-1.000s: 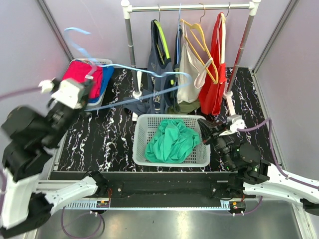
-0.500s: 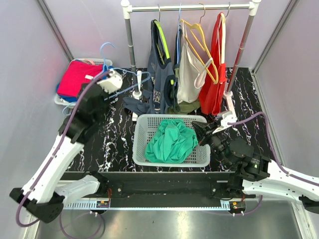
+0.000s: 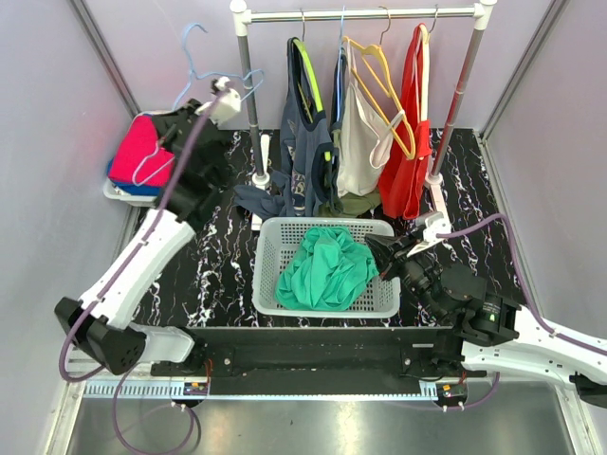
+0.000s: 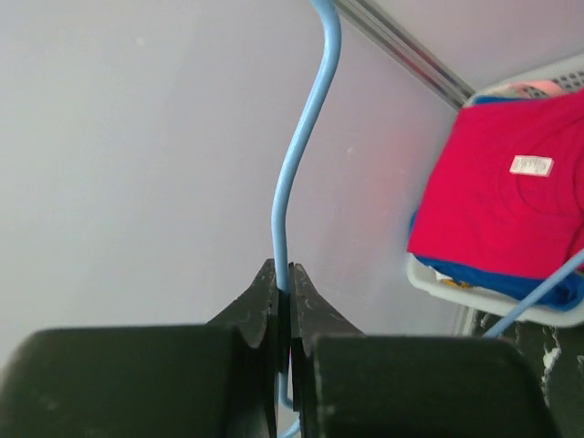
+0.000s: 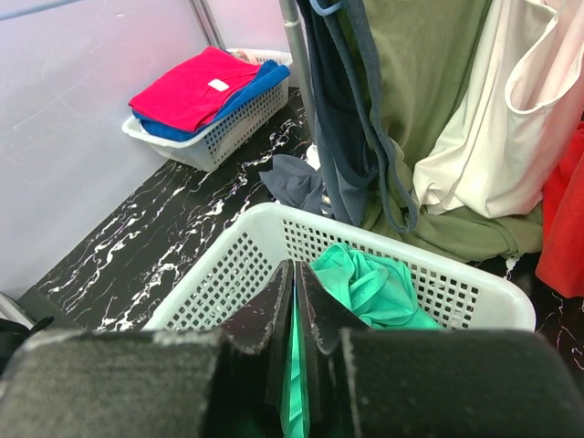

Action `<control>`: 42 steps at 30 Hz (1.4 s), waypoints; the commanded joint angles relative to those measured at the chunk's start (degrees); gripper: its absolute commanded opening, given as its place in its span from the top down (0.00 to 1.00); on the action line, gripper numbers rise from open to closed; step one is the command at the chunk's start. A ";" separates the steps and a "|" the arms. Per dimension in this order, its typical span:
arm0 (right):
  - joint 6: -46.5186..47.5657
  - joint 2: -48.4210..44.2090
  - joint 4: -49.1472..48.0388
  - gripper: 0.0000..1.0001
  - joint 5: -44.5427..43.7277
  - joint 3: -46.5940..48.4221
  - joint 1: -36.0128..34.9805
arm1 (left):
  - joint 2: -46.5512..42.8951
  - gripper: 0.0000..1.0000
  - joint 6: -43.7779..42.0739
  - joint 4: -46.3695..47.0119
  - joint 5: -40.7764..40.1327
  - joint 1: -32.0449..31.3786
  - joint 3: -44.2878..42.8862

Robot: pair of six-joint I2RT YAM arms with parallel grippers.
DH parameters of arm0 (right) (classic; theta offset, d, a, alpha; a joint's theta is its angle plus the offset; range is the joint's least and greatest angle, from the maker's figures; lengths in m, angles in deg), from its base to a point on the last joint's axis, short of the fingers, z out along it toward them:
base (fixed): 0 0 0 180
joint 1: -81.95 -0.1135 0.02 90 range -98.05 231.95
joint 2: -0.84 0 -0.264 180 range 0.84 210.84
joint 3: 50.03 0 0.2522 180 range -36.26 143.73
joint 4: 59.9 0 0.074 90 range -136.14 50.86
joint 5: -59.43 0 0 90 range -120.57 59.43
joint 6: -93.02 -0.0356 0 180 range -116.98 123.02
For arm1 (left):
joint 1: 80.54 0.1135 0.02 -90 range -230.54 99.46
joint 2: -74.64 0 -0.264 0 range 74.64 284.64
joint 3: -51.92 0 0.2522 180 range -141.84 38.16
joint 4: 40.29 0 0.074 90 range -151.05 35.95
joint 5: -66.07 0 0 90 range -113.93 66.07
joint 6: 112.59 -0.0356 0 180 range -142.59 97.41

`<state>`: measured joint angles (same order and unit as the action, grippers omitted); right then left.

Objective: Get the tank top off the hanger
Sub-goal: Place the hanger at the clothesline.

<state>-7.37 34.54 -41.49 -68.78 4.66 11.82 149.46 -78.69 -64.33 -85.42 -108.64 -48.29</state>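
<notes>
The green tank top (image 3: 327, 270) lies bunched in the white basket (image 3: 270, 237), off the hanger. My right gripper (image 3: 372, 245) is at the basket's right end, shut and empty above the green tank top (image 5: 383, 287); the right wrist view shows green cloth beyond the closed jaws of this gripper (image 5: 294, 274). The bare light blue hanger (image 3: 194, 47) is held high at the back left. My left gripper (image 3: 211, 87) is shut on its wire; in the left wrist view the hanger (image 4: 297, 155) rises from the gripper (image 4: 285, 269).
A clothes rack (image 3: 360, 14) at the back holds several garments and a yellow hanger (image 3: 384, 90). A bin of red and blue clothes (image 3: 142, 152) sits at the back left. A dark garment (image 3: 261, 199) lies beside the rack's left post. Purple walls enclose the table.
My left arm has swung the blue hanger from the front left down and back, toward the rear left corner above the bin. The right gripper has barely moved.
</notes>
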 commanded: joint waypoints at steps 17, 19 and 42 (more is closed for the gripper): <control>2.57 -6.09 -0.43 0.90 0.77 -1.20 -0.10 | 15.69 1.00 -24.49 41.22 -14.70 -12.07 -11.09; 2.48 -6.36 -0.16 0.90 0.86 -1.37 -0.18 | 17.98 1.00 -28.77 45.40 -15.06 -12.33 -11.80; 1.78 -7.59 1.51 0.91 1.48 -0.85 -0.10 | 32.93 1.00 -46.74 65.22 -18.84 -12.33 -25.17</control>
<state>-5.28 26.62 -40.12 -68.39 3.20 11.82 181.88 -119.54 -10.04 -101.49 -121.08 -69.65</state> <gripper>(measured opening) 0.095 0.025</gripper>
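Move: About 14 cm ahead, 23 cm to the right and some 16 cm above the left hand, which already grips the blue hanger, is the free stretch of the clothesline bar. The left post top stands about 5 cm left of that spot, level with it front to back; the navy garment hangs 6 cm right of it and lower. The red laundry lies 14 cm ahead, 5 cm left and 38 cm below the left hand. From the right hand the spot is 31 cm ahead, 20 cm left, 30 cm up. Carrying the blue hanger towards the left end of the clothesline, the left hand goes about 12 cm right and 6 cm forward, its fingers still shut on the wire. It first slides right, rises some 5 cm, sinks again while pushing on forward and right, then lifts slightly beside the post, the wrist tilting only a little. The right hand, empty, eases about 3 cm to the right. ##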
